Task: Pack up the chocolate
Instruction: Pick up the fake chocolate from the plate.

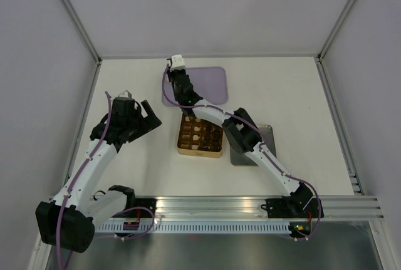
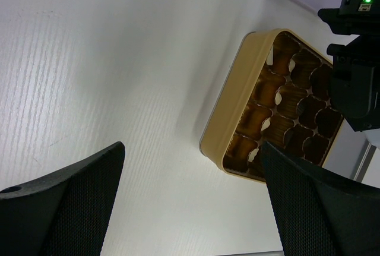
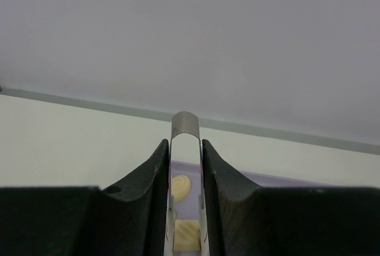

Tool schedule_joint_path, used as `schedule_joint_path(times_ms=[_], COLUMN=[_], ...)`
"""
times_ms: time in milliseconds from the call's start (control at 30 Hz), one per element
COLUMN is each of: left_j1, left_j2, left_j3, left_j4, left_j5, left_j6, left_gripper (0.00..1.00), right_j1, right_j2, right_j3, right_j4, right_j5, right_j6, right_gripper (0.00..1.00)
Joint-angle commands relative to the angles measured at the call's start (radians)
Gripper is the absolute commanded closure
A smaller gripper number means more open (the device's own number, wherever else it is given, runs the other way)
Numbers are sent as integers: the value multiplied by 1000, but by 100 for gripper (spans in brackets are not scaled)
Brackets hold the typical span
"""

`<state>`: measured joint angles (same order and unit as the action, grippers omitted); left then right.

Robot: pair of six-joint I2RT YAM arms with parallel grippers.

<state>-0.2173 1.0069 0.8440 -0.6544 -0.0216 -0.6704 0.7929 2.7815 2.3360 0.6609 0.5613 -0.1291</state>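
My right gripper [image 3: 184, 146] is shut on the metal tweezers [image 3: 186, 126], whose bent end sticks up between the fingers. Below, a pale cream square chocolate [image 3: 187, 236] sits between the tweezer arms; whether it is pinched I cannot tell. Another pale rounded piece [image 3: 180, 187] lies behind it on the purple tray [image 3: 267, 179]. In the top view the right gripper [image 1: 177, 76] hangs over the left end of the purple tray [image 1: 210, 82]. The gold gridded tin [image 1: 200, 136] lies mid-table with a few pale pieces in its cups. My left gripper [image 1: 150, 116] is open beside the tin [image 2: 237, 119], its fingers [image 2: 65, 196] holding nothing.
A grey flat plate [image 1: 263, 135] lies right of the tin, under the right forearm. The right arm's dark body [image 2: 356, 60] hangs over the tin's far side. Grey walls close the table at back and sides.
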Motion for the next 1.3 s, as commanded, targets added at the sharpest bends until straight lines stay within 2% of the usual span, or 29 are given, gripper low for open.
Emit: schedule_joint_path(times_ms=[0,200,300,667,1000,1167,1267], left_j1=[9,9,10,13,13,13,13], left_j2=[-19,-19,-17,7,6,1,-2], left_j3=[3,9,9,9,1,0,-5], left_j4=[27,27,27,35,36,39,44], left_j5=[17,17,17,64,78,86,92], left_j6=[35,38,40,48,58,63,68], left_gripper=[0,0,0,0,0,0,0], right_j1=[8,9,8,8,-7,-7,-9], right_j2=[-56,-195,-284,-611,-864,-967,-997], right_j3=[-44,-245,-433,-866,-1208,-1293,-1331], right_j4=[69,196,301,511,536,471,457], right_j5=[0,-31,-58,-172,-429,-635,-696], right_j6=[-49,-81,-78,-24,103,109,109], right_gripper=[75,77,78,78,79,78,78])
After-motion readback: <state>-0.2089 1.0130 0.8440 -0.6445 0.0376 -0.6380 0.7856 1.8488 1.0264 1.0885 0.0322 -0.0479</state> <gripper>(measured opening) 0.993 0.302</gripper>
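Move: The chocolate already pinched in the tweezers' tips hangs about 13 cm straight below the right hand. The brown box it goes to has its middle some 28 cm back, 10 cm to the right and 13 cm below. The plate's middle lies roughly 2 cm back and 8 cm right; two other chocolates stand about 3 cm ahead and 2 cm left. From the left hand, the box is about level and 16 cm to the right. The chocolate, still held in the tweezers' tips, is carried back off the plate towards the box by the right hand, about 19 cm back and 7 cm to the right. The way is nearly level for the first 4 cm, then climbs about 9 cm and flattens out while still going back. The wrist swings some 30 degrees counter-clockwise, mostly late on; the fingers keep their grip on the tweezers. ##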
